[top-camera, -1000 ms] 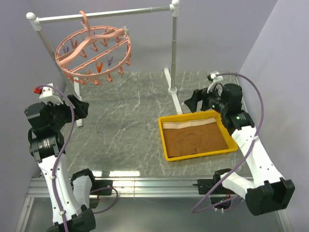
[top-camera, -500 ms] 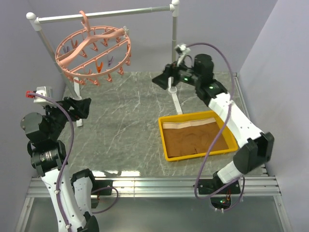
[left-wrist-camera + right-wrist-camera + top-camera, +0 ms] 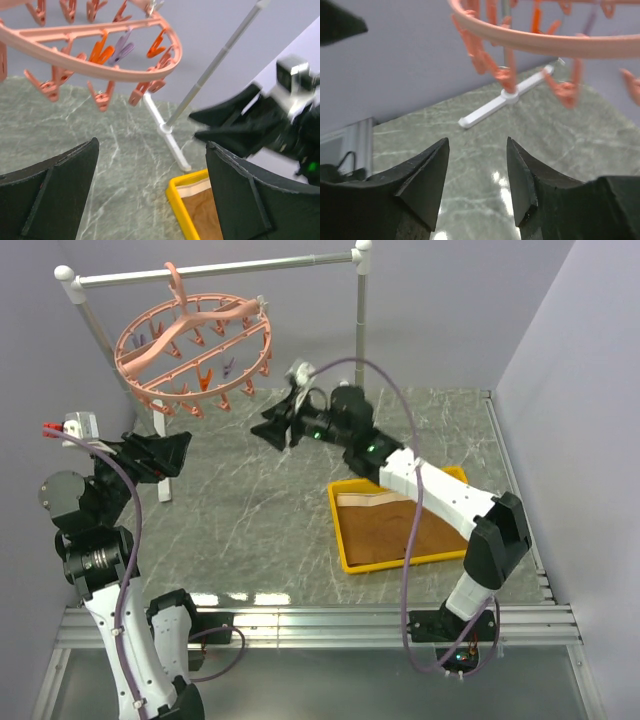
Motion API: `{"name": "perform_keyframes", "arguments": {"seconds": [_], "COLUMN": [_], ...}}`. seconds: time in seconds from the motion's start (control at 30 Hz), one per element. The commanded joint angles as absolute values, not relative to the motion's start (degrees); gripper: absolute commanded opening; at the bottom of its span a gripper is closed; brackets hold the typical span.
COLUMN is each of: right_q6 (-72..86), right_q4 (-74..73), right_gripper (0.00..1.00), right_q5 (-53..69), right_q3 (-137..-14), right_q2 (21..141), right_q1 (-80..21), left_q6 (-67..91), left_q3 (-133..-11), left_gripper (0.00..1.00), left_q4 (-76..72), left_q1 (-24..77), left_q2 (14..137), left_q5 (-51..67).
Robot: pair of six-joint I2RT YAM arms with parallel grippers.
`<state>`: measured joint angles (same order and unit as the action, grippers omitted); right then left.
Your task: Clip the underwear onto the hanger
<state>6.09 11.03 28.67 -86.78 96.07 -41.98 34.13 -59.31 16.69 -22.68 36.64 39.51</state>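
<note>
The brown underwear [image 3: 395,532] with its tan waistband lies flat in the yellow tray [image 3: 337,530]; a corner of it also shows in the left wrist view [image 3: 206,212]. The salmon-pink round hanger [image 3: 190,340] hangs by its hook from the rail at the far left, with its clips dangling [image 3: 107,52] [image 3: 545,46]. My right gripper [image 3: 272,426] is open and empty, stretched out left over the table just below and right of the hanger [image 3: 477,141]. My left gripper [image 3: 172,452] is open and empty at the left, below the hanger [image 3: 151,145].
A white and grey rail [image 3: 215,268] spans the back on two posts, with white feet [image 3: 355,425] on the marble table. The right post stands just behind the tray. Purple walls close in on the left, back and right.
My right arm has swung from above the tray's far edge leftwards across the table to under the hanger's right side. My left gripper has shifted slightly up. The underwear has not moved.
</note>
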Motion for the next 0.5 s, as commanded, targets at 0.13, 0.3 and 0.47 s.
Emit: {"name": "perform_keyframes", "arguments": {"seconds": [0.13,0.3,0.47], "right_q6": [0.3,1.8,0.5], "right_q4": [29.3,32.9,38.9], "right_gripper": [0.55,0.54,0.54], "right_q5": [8.9,6.9,6.3], "right_q3": [-81.1,-82.7,-83.3], "right_q2": [96.0,99.8,104.1], "right_q1": [-51.0,-51.6,-51.8], "left_q6": [40.4,41.4,43.2], "left_q3": [-58.9,-58.0,-56.2], "left_gripper": [0.94,0.93,0.93], "left_q4": [9.0,7.8,4.9], "left_q1": [-22.7,-22.7,-22.7], "left_q2": [35.9,36.3,36.0], "left_q5": [39.0,39.6,40.0]}}
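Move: Off the empty right hand, the near-rim clip of the hanger's right half lies about 9 cm to the left, 6 cm ahead and 6 cm higher. The next clip round the rim is roughly 4 cm left and 9 cm ahead, the orange clip some 13 cm left and 11 cm ahead, both similarly high. From the left hand, that near-rim clip is about 10 cm ahead, 9 cm right and 3 cm higher. Right hand eases about 5 cm left towards the near-rim clips, dipping back then forward, turning 10 degrees clockwise. ##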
